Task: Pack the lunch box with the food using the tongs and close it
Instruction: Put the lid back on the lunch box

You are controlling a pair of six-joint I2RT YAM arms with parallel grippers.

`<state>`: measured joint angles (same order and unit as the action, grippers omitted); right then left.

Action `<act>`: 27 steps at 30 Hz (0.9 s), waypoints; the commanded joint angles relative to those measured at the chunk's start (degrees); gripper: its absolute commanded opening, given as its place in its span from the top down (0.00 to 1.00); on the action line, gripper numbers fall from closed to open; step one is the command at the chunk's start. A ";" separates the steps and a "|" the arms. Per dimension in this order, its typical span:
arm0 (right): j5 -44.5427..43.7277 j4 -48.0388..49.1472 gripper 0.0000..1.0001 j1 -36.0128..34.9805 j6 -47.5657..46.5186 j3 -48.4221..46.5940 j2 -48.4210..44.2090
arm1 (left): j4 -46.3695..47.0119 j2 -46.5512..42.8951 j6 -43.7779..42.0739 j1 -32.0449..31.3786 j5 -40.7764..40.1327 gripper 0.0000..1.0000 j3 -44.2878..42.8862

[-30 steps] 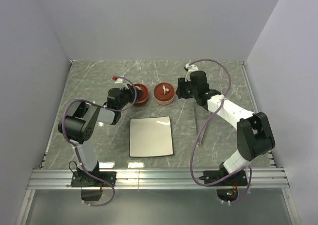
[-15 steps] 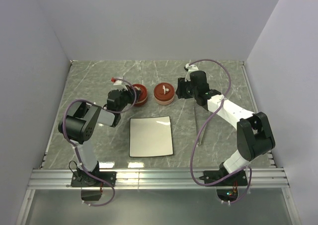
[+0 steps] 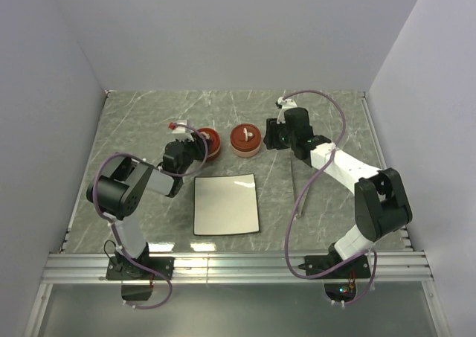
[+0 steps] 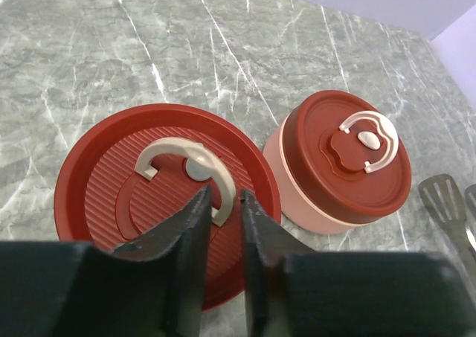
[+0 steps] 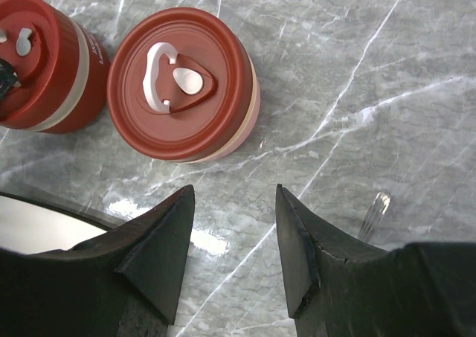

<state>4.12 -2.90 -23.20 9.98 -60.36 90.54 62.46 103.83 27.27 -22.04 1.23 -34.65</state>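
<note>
The lunch box is two round tubs with red lids. The left tub (image 3: pixel 209 141) fills the left wrist view, its lid (image 4: pixel 111 203) bearing a white handle (image 4: pixel 175 152). My left gripper (image 4: pixel 224 196) hangs over it, the jaws a little apart with the handle's end between them. The right tub (image 3: pixel 245 140) stands beside it, also closed (image 5: pixel 182 84). My right gripper (image 5: pixel 233 196) is open over bare table just right of that tub. The tongs (image 3: pixel 301 192) lie flat on the table under the right arm. No food shows.
A white square plate (image 3: pixel 225 203) lies bare in front of the tubs, between the two arms. The marble table runs to grey walls at the back and sides, and a metal rail (image 3: pixel 238 266) borders the near edge.
My left gripper's jaws have parted from shut on the left lid's handle, and that wrist has shifted slightly nearer. The right arm has not moved.
</note>
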 commanded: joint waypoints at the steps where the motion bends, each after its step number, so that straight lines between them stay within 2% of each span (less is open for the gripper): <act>1: 0.27 1.40 0.45 0.17 0.04 0.24 -2.21 | 0.38 -1.53 -1.60 -0.63 -1.06 0.68 0.99; 2: 0.27 1.40 0.45 0.17 0.04 0.24 -2.21 | 0.56 -1.61 -1.60 -0.63 -1.06 0.63 1.17; 6: 0.10 1.23 0.45 0.26 -0.05 0.07 -2.21 | 1.09 -2.40 -1.87 -0.81 -1.06 0.55 1.17; 27: 0.28 0.79 0.45 0.09 -0.22 -0.46 -1.77 | -5.06 -11.72 -4.06 -1.34 -4.14 0.49 3.28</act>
<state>4.14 -2.98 -23.20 9.96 -60.36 90.54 57.30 94.87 24.45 -23.14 -1.89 -32.05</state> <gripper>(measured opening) 0.550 0.512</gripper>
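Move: The lid already sits on the left lunch box, its handle between the left fingertips. Its middle is about 1 cm ahead, 1 cm left and 2 cm below that hand. The closed pink box stands about level, 11 cm to the right and 3 cm lower; the white board is about 20 cm back, 6 cm right and 9 cm down. From the idle right hand, the lid is about 20 cm left, level, 6 cm lower. The left fingers come free of the lid's handle, spreading on from about a quarter to half open. The hand at first barely stirs, then lifts away above the lid, about 3 cm up and 1.5 cm back, picking up speed towards the end with next to no wrist turn. ##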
